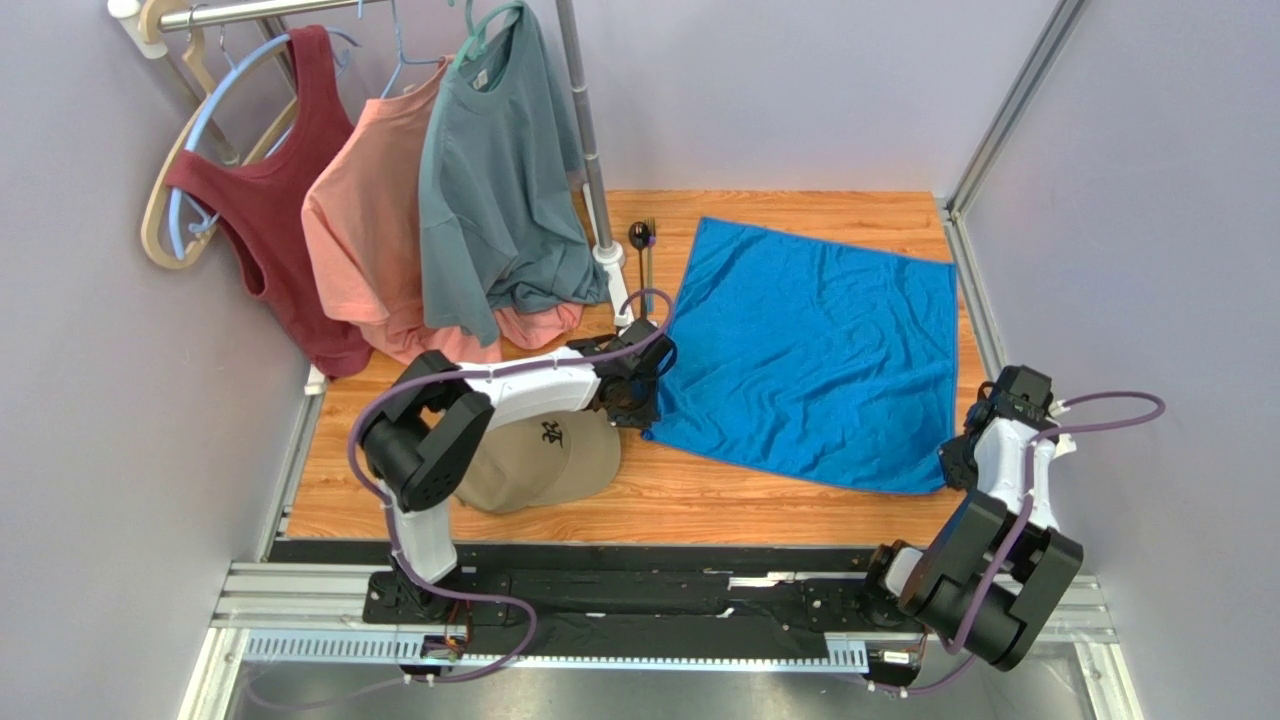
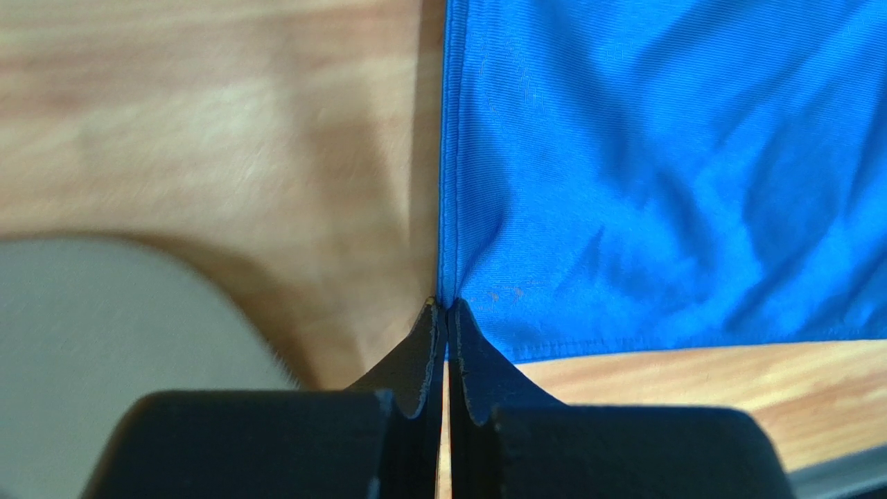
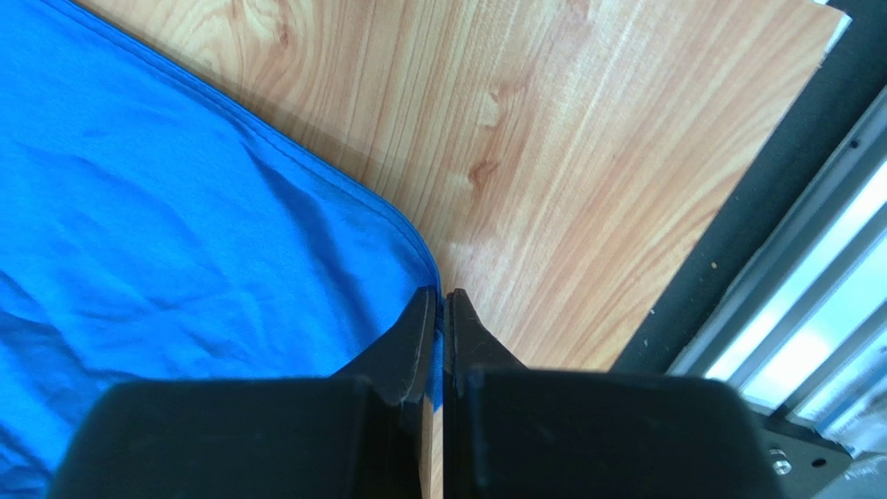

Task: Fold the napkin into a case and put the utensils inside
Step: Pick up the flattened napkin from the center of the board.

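Observation:
The bright blue napkin (image 1: 819,353) lies spread as one flat, slightly wrinkled sheet on the wooden table (image 1: 706,503); no case shows. My left gripper (image 1: 649,405) is shut on the napkin's near-left corner. In the left wrist view the left gripper (image 2: 447,304) pinches the hem of the napkin (image 2: 666,177). My right gripper (image 1: 959,462) is shut on the near-right corner. In the right wrist view the right gripper (image 3: 438,295) has the rounded edge of the napkin (image 3: 156,208) between its tips. Of the utensils, a dark spoon (image 1: 643,240) lies just past the napkin's far-left corner.
A tan cap (image 1: 541,458) sits on the table under my left arm, and the cap (image 2: 94,343) also fills the left wrist view's lower left. A clothes rack pole (image 1: 594,165) rises at the back left, with a grey-teal T-shirt (image 1: 496,165) and two other tops hanging. A metal rail (image 3: 791,281) borders the table's right side.

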`<state>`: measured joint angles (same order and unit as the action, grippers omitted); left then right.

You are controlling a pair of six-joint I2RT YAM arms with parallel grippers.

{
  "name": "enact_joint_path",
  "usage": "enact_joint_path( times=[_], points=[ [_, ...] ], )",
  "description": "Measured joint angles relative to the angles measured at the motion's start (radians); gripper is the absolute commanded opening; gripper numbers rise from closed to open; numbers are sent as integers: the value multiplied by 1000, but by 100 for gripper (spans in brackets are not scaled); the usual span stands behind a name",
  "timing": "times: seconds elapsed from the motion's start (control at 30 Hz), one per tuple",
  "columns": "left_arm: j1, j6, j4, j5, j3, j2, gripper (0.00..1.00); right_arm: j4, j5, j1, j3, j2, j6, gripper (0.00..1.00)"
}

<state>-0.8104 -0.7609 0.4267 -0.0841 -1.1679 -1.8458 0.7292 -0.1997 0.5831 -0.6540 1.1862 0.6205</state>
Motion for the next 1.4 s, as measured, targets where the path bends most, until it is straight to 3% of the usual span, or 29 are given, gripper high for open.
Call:
enact_joint_path(
  times=[0.17,0.4,0.6,1.4],
  points=[
    [0,17,-10,24,93,155,0,68,11,0,-36,-117,8,0],
    [-1,30,-32,108,105,336,0,192,-6,0,-88,-426,40,0],
    [-1,30,-12,132,133,446,0,301,-35,0,-174,-575,42,0],
    [-26,52,103,150,113,617,0,489,-96,-13,-280,-585,46,0]
  ],
)
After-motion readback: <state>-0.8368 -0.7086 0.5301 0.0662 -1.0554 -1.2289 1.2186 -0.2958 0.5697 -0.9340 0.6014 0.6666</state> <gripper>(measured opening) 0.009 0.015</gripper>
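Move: Each gripper already pinches a near corner of the flattened napkin just above the board. From the left hand the napkin's middle lies about 16 cm ahead and 26 cm right; from the right hand, some 26 cm ahead and 20 cm left. The board's near edge is about 21 cm straight back from the left hand and 11 cm from the right. The cap sits some 17 cm left of the left hand and 3 cm back; the spoon is 32 cm ahead of it, level sideways. Keep both grippers shut on the napkin's near corners and raise them together, quickly at first, the left about 17 cm and the right about 15, drawing both back some 6 cm towards the board's near edge. Let the fingertips of both hands swing forward and to the right by roughly 20 degrees as the arms rise. ##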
